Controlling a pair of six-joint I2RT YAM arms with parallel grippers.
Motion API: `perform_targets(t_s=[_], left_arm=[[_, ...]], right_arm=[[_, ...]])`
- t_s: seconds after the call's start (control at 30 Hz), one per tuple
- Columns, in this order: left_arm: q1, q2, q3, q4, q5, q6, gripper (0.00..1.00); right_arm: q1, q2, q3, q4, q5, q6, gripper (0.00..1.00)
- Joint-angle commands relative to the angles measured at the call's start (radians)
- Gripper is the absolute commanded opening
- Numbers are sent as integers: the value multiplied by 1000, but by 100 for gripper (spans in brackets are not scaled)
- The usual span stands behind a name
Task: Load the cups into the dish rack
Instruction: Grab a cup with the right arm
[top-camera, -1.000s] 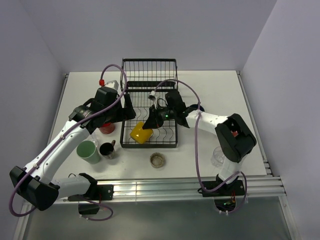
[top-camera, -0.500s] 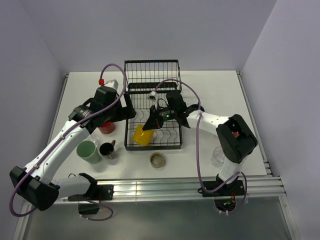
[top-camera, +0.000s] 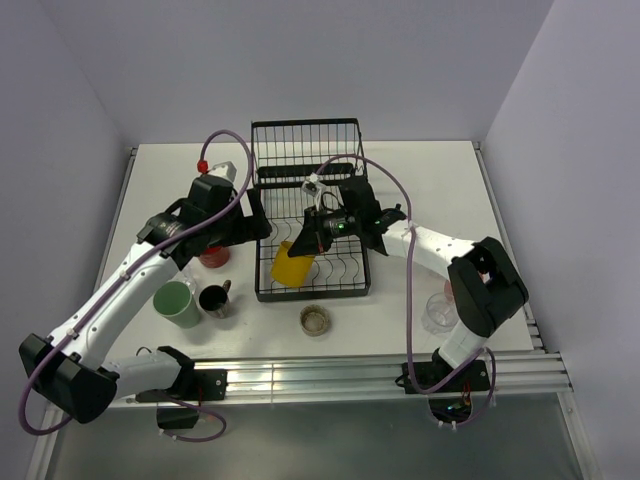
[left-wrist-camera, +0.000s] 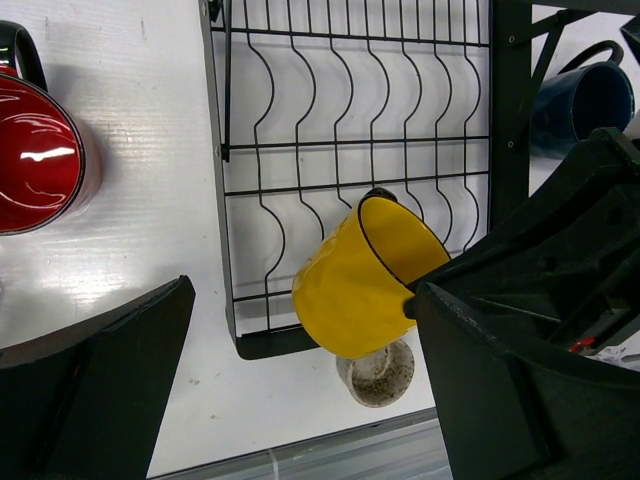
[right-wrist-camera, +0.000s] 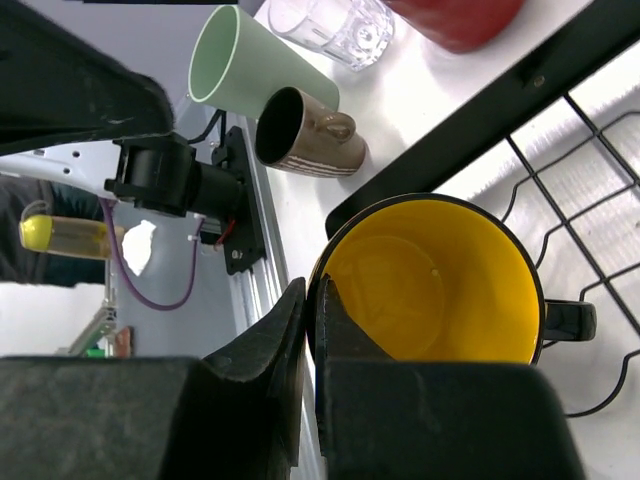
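Observation:
A yellow mug (top-camera: 291, 266) hangs tilted over the near left corner of the black wire dish rack (top-camera: 300, 135). My right gripper (top-camera: 310, 246) is shut on its rim. In the right wrist view the fingers (right-wrist-camera: 300, 330) pinch the rim of the yellow mug (right-wrist-camera: 430, 290), one inside and one outside. My left gripper (top-camera: 260, 226) stands open at the rack's left edge, holding nothing. From the left wrist, the yellow mug (left-wrist-camera: 365, 280) shows below my wide-open left gripper (left-wrist-camera: 300, 300). A navy mug (left-wrist-camera: 580, 105) lies to the right of the dish rack (left-wrist-camera: 225, 150).
Left of the rack stand a red mug (top-camera: 213, 257), a green tumbler (top-camera: 176, 304) and a dark brown mug (top-camera: 214, 299). A low brownish glass (top-camera: 315, 320) sits in front of the rack. A clear glass (top-camera: 437, 312) stands by the right arm's base.
My right gripper has shut on the yellow mug's rim and pulled it up and to the right. The rack has slid a little to the right. The left arm has hardly moved.

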Motion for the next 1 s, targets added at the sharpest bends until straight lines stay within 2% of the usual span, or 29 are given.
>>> perform_targets(t_s=[0.0,0.23,0.37,0.63,0.97], left_arm=[[4,-43,-14,49,18,2,99],[7,-126,-91,154,95,2,99],[7,-173,-142,231,135,2,99],[11,-299,-309,489,265,-4,99],[11,-458,-508,797,336,14,99]], right_arm=[[-3,-77,49,35,-4,54,0],[-3,-103,65,82,22,186,0],[-3,-131,97,52,48,226,0],[-3,-140,158,10,65,302,0],[-13,-174,218,-46,63,373,0]])
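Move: The yellow cup, already pinched by its rim in the right gripper over the near part of the dish rack, lies about 8 cm below the open left gripper, 3 cm to its right and 2 cm back. The red cup is some 14 cm left, 3 cm ahead and 17 cm down; the small bowl about 11 cm back, 8 cm right and 19 cm down. From the right gripper, the left one is roughly 3 cm ahead, 6 cm left and 5 cm up. Keep the right gripper pinched on the yellow cup's rim and raise it about 8 cm towards the left gripper, with a small clockwise turn. Meanwhile ease the open left gripper back, up and to the right, about 4 cm each way, swinging its fingers from steeply down to nearly level and rolling its left side down, so the cup comes before them; don't close yet. ##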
